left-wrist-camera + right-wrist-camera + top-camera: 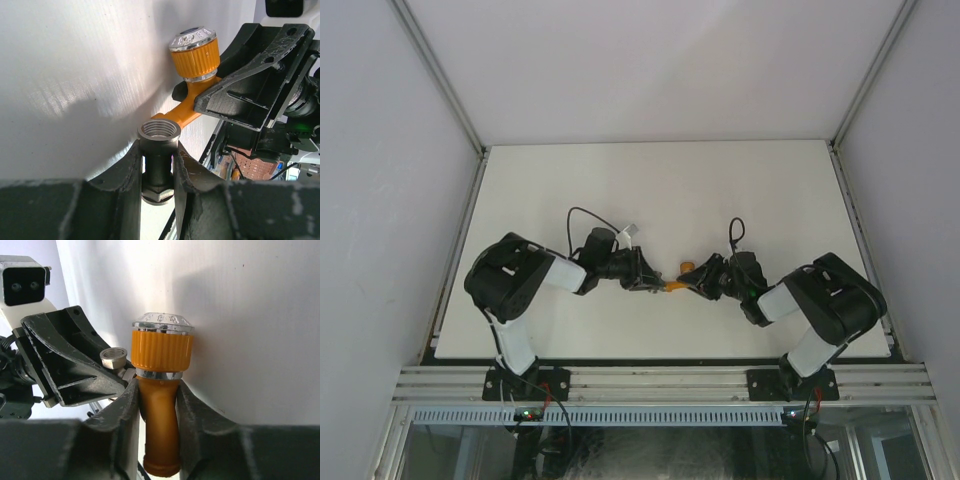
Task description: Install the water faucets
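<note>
The water faucets are in two parts, held between the arms at mid-table. My left gripper (159, 156) is shut on the grey metal fitting (159, 134), whose threaded mouth faces the camera. My right gripper (159, 390) is shut on the neck of the orange tap body (162, 351), just under its ribbed orange knob and clear cap. The fitting (113, 358) sits right beside the tap's body; whether they are joined I cannot tell. From above, the orange tap (678, 284) shows between the left gripper (655, 283) and the right gripper (694, 284).
The white table (660, 190) is enclosed by pale walls on three sides. An aluminium rail (660, 382) runs along its near edge, where both arm bases are bolted. A black cable (582, 214) loops above the left wrist.
</note>
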`<act>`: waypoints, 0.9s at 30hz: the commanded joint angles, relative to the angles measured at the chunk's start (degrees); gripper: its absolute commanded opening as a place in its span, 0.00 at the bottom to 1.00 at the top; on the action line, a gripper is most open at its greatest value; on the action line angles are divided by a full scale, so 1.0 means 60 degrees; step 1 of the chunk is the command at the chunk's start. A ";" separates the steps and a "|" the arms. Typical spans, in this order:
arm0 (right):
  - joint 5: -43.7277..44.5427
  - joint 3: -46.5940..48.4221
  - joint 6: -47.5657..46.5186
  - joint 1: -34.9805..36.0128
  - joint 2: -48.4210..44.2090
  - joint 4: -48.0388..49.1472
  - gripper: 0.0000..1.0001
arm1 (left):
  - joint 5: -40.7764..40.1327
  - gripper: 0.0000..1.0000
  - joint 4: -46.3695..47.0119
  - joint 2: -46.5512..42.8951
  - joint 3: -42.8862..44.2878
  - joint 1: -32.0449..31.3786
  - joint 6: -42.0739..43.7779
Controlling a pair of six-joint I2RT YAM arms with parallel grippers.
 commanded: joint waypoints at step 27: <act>0.2718 0.0088 -0.5861 0.0281 -1.1860 -0.4386 0.00 | -0.0222 0.00 -0.1267 -0.7417 -0.0164 0.0215 -0.0574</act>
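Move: Both hands are low over the table, fingertips nearly meeting. The left one holds the metal fitting; the orange faucet it belongs with has its middle about 5 cm to the right and 1 cm ahead, at the same height. The right one has the faucet by its body, with the metal fitting some 5 cm to its left, level with it, and the orange knob about 3 cm ahead. Straight up go both hands together, quickly, some 22 cm off the table, each keeping its pinch on its piece. The right also draws about 6 cm to its right, away from the fitting, and tips its fingers up by some 55 degrees; the left edges slightly left and back as its fingers tilt up towards level. ##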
